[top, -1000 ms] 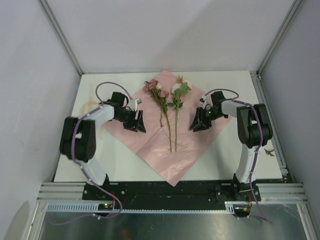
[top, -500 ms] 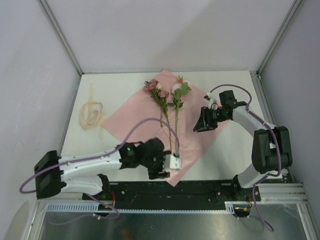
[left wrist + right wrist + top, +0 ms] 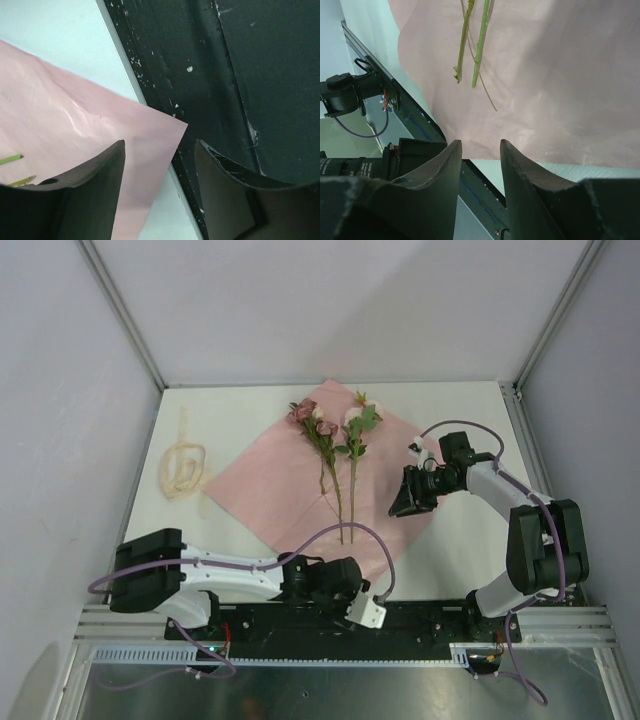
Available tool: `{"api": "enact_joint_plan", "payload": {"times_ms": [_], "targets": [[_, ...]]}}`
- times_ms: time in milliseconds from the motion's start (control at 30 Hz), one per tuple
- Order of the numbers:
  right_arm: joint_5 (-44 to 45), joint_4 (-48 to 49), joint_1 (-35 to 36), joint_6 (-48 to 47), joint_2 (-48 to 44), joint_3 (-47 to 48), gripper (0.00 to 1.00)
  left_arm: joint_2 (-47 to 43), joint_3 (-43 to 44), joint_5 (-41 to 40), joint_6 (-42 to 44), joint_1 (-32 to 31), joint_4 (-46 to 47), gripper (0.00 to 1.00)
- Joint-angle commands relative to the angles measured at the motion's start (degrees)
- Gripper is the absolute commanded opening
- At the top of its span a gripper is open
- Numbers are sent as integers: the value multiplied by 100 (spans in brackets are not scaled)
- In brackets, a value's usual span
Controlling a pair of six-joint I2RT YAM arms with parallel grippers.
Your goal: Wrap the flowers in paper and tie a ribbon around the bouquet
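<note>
The pink paper (image 3: 285, 485) lies flat as a diamond on the white table. The flowers (image 3: 335, 435) rest along its middle, heads far, stems toward me. My left gripper (image 3: 340, 588) is low over the paper's near corner (image 3: 170, 131). It is open, its fingertips (image 3: 117, 150) straddling that corner without touching. My right gripper (image 3: 400, 505) hovers at the paper's right edge (image 3: 560, 100), open and empty (image 3: 480, 142), facing the stem ends (image 3: 470, 75). The cream ribbon (image 3: 182, 468) lies coiled on the table, left of the paper.
The black base rail (image 3: 240, 75) runs right beside the paper's near corner, at the table's front edge. White walls and metal posts (image 3: 120, 310) close in the table. The left arm (image 3: 220, 575) lies stretched along the front edge.
My left arm has swung from the paper's left side down to its near corner. The ribbon it hid now shows. My right gripper has shifted slightly nearer along the paper's right edge.
</note>
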Motion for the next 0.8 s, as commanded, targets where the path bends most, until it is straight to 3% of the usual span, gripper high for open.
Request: {"api": "enact_joint_plan", "payload": {"times_ms": [0,167,267,500,700,767], "targets": [[-69,62,23,-68,-170,6,42,126,21,159,233,-44,488,65],[-37,95,15,-51,-111,2,42,229,-12,464,225,7,607,65],[-30,119,7,-24,-66,1,42,312,1,741,105,174,633,60],[-26,104,-8,-44,-59,4,41,411,19,1111,-46,484,640,38],[-121,78,26,-123,-123,7,41,136,87,966,41,550,438,8],[-153,73,35,-166,-131,8,41,13,153,1009,57,604,288,2]]}}
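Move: Just beneath the left fingertips lies the paper's near corner, about 2 cm to the right, 1 cm back and 2 cm below the hand, with the table's near edge passing straight under the hand, some 3 cm down. The cut stem ends rest on the paper about 12 cm ahead and 5 cm to the left. From the right hand, that corner is roughly 21 cm back, 4 cm left and 8 cm lower. Easing right and down by about 1.5 cm onto the paper's near corner, the left hand swings its fingertips some 5 to 10 degrees back towards the base. Its open fingers then close almost completely and pinch the paper just behind the tip of the corner. ##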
